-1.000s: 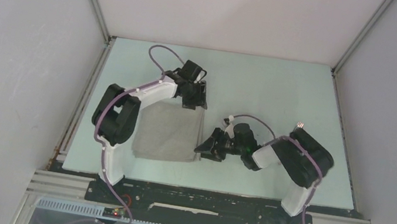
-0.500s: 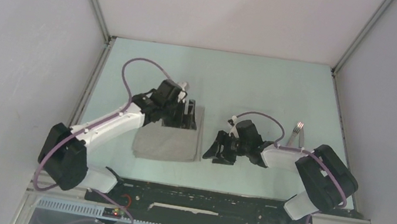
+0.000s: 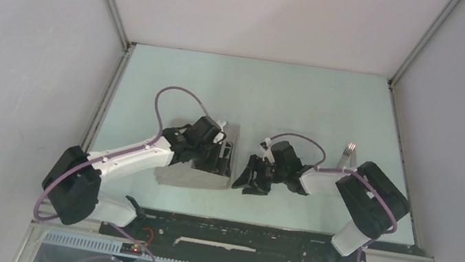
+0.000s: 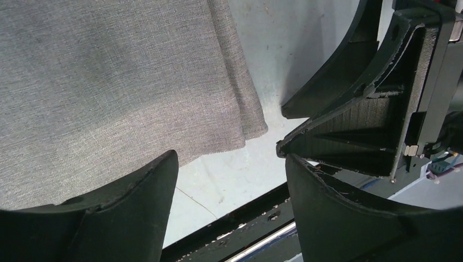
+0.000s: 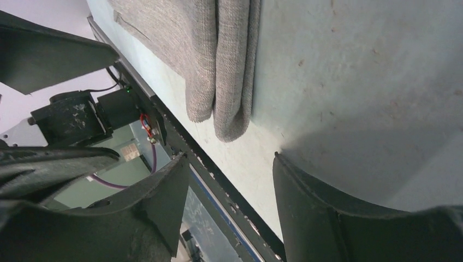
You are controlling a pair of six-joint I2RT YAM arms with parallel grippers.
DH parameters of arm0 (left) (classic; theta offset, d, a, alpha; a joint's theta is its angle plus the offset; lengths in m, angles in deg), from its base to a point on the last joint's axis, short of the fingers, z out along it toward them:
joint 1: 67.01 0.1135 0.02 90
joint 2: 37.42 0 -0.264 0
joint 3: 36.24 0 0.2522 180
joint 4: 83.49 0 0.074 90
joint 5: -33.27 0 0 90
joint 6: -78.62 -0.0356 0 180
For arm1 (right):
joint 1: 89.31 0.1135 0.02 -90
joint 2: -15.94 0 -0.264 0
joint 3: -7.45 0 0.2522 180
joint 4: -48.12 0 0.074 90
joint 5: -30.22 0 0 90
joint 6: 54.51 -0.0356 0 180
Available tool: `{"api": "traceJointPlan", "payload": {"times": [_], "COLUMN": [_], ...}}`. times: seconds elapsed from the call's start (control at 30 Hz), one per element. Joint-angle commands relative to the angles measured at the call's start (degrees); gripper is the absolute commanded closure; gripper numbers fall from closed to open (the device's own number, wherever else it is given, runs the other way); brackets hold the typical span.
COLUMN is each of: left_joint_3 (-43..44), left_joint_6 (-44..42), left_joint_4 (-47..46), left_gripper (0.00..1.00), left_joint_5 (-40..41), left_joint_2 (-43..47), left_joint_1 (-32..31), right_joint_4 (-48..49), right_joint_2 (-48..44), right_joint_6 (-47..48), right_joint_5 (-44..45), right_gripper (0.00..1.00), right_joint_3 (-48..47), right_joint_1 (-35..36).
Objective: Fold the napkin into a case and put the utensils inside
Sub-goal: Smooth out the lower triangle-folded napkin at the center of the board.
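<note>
The taupe-grey napkin [image 3: 185,177] lies folded flat, left of centre on the table. Its doubled right edge [image 5: 219,71] shows as layered folds in the right wrist view. My left gripper [image 3: 220,164] hovers open over the napkin's near right corner [image 4: 240,125], with nothing between its fingers. My right gripper [image 3: 247,180] stands open just right of that edge, low over the bare table and also empty. Of the utensils, a silver fork's upper part and some of another utensil beside it show, behind the right arm. The handles are partly hidden.
The pale green table [image 3: 304,100] is walled by white panels on three sides. A black rail [image 3: 235,232] carrying the arm bases runs along the near edge. The two grippers are close together, the right one [image 4: 377,103] filling the left wrist view's right side.
My left arm swung from the napkin's far right corner toward its near right corner, and its jaws widened. The right gripper opened slightly and stayed beside the napkin's edge.
</note>
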Motion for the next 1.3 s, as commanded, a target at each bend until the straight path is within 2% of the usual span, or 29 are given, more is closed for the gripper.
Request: {"api": "traceJointPlan", "payload": {"times": [0.0, 0.2, 0.4, 0.53, 0.63, 0.73, 0.83, 0.97, 1.17, 1.27], "left_joint_3": [1.7, 3.5, 5.3, 5.5, 5.4, 5.3, 4.2, 4.3, 5.8, 6.2], "left_joint_6": [0.5, -0.3, -0.4, -0.2, 0.0, 0.1, 0.5, 0.4, 0.3, 0.1], "left_joint_4": [-2.3, -2.2, -1.8, -1.8, -1.7, -0.8, -1.0, -1.1, -0.9, 0.5], "left_gripper": [0.21, 0.29, 0.48, 0.56, 0.57, 0.49, 0.48, 0.54, 0.64, 0.58], "left_joint_5": [0.5, 0.2, -0.3, -0.3, 0.4, 1.7, 2.2, 2.3, 2.9, 4.5], "left_joint_2": [-1.9, -3.7, -6.6, -8.8, -9.7, -9.8, -9.2, -10.5, -13.2, -14.1], "left_joint_1": [-0.7, -0.9, -1.7, -2.7, -3.1, -3.4, -3.5, -4.0, -5.4, -6.3], "right_joint_4": [0.9, 2.3, 5.5, 5.6, 3.3, 3.1, 3.2, 3.2, 2.2, 2.4], "right_joint_2": [1.9, 2.8, 3.9, 5.2, 6.4, 7.3, 7.7, 8.4, 8.4, 8.4], "right_joint_6": [0.1, -0.3, -2.2, -1.9, -0.6, -0.8, -0.7, -0.5, 0.2, 0.2], "right_joint_5": [-0.9, -2.4, -3.7, -3.9, -3.1, -2.4, -1.6, -1.7, -1.5, -1.5], "right_gripper": [0.34, 0.4, 0.46, 0.51, 0.56, 0.64, 0.72, 0.81, 0.86, 0.87], "right_joint_3": [-2.6, -2.7, -2.7, -3.5, -5.7, -5.9, -6.0, -6.0, -6.0, -6.0], "right_joint_1": [0.4, -1.1, -1.5, -1.8, -0.5, -0.1, 0.0, -0.3, -0.3, -0.3]}}
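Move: For the left hand, the napkin's near right corner lies about 2 cm back, 3 cm to the right and 7 cm below. For the right hand, the same corner is almost between the fingers, about 1 cm ahead, 2 cm left and 2 cm down. From the right hand, the napkin's middle is some 11 cm ahead and 13 cm left, and the board's bare near edge runs about 9 cm back. Downward, with a shift of about 2 cm to its right, the left hand sinks some 4 cm in steps towards the napkin's near right corner, its open fingers narrowing by half. The right hand eases about 2 cm forward and left, dips about 1 cm, and shuts its fingers nearly fully on the folded edge beside that corner, pinching it. ##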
